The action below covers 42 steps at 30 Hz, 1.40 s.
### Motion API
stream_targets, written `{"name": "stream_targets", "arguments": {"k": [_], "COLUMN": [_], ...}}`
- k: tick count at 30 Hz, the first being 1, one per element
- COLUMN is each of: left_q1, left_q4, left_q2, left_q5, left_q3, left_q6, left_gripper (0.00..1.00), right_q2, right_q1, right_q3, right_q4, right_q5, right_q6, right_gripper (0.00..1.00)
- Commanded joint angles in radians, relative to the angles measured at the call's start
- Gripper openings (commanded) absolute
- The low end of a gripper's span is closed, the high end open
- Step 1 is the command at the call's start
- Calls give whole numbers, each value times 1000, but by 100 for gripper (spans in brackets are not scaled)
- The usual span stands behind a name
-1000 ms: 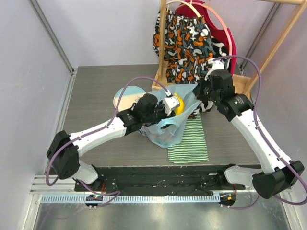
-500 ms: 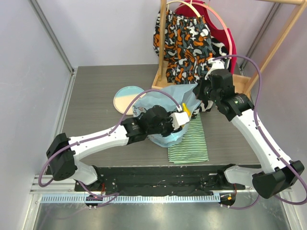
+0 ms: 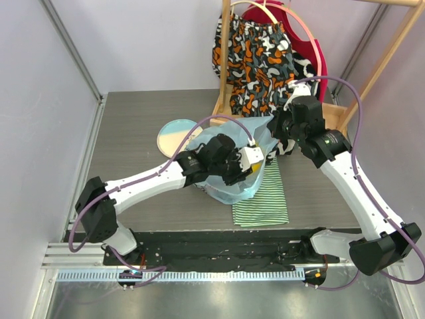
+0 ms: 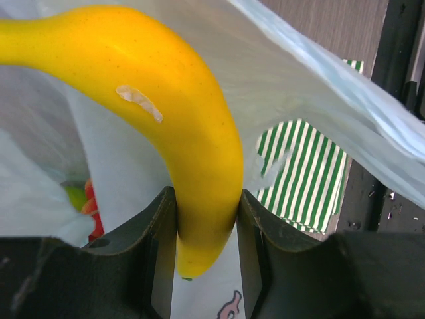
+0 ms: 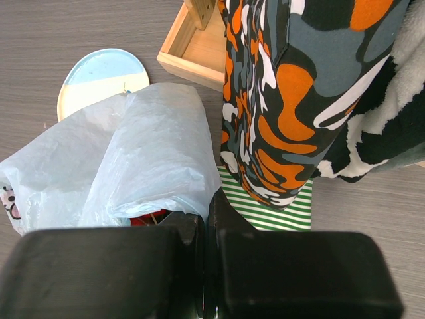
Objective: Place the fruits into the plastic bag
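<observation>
My left gripper (image 4: 206, 246) is shut on the lower end of the yellow banana (image 4: 166, 113), whose curve rises up and to the left inside the mouth of the light-blue plastic bag (image 4: 319, 100). Deep in the bag show a red strawberry (image 4: 91, 206) and a bit of green apple (image 4: 74, 196). From above, the left gripper (image 3: 255, 163) and banana (image 3: 256, 169) sit over the bag (image 3: 232, 189) at its right side. My right gripper (image 3: 273, 133) is shut on the bag's far right edge. In the right wrist view it (image 5: 206, 219) pinches the bag's plastic (image 5: 146, 153). No grapes are visible.
A green-and-white striped cloth (image 3: 265, 199) lies under and to the near right of the bag. The pale round plate (image 3: 174, 136) sits to the far left of it. A wooden rack (image 5: 196, 50) with patterned garments (image 3: 265, 60) stands close behind the right gripper.
The left gripper has moved the banana only a little in the bag's mouth. The right arm has held still.
</observation>
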Motion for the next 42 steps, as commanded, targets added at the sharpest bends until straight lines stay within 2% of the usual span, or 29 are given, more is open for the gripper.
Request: {"name": "stream_targets", "arguments": {"k": [1,13,19,21,25,28,29,32,37,42], "left_q1": [46,198,244,246,246,246,246,246,246,246], "left_q4": [-80,-28,-14,-37,-53,-48,-39,-30,-34,-114], "left_q2": [33,0,23,53,73,50,29,-5,-98,-175], "left_q5": [82,214,216,211,173,176,180,197,281,305], "left_q3": [103,73,85,100,105,100,99,100,110,128], "left_q6": [-22,-120,-157,-166,-194,-209,-214,-218,-229,-200], "left_gripper": [0,0,0,4,19,35,48,65,82,88], "right_q2": [-35,-30,-29,-24,-23,-18,-13,-7,11,17], "right_q1": [2,2,1,1,1,2,1,2,2,2], "right_q3": [38,33,33,33,33,34,38,41,48,53], "right_q4": [48,48,49,49,48,48,49,51,55,58], "right_q5": [14,9,11,11,11,11,9,3,-3,1], "right_q6": [1,2,1,1,1,1,-1,-1,1,2], "right_gripper": [1,1,1,1,1,1,1,1,1,1]}}
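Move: The left hand, already inside the bag's mouth, holds the banana by one end. The fruits in the plastic bag lie about 5 cm ahead of it, 4 cm to its left and roughly 11 cm below. The emptied plate stands some 16 cm ahead and 26 cm left, 17 cm lower; the striped cloth lies about 7 cm back and 8 cm right, on the table. From the right hand, the bagged fruits are some 6 cm back, 12 cm left and 22 cm down. Keeping its pinch on the banana, the left hand carries it about 6 cm forward and 4 cm left, over the fruits in the bag, its fingers swinging some 20 degrees from pointing right towards forward. It then dips about a centimetre, opens wide to let go and rises some 6 cm, drawing slightly back. The right hand stays put, still pinching the bag's rim. ##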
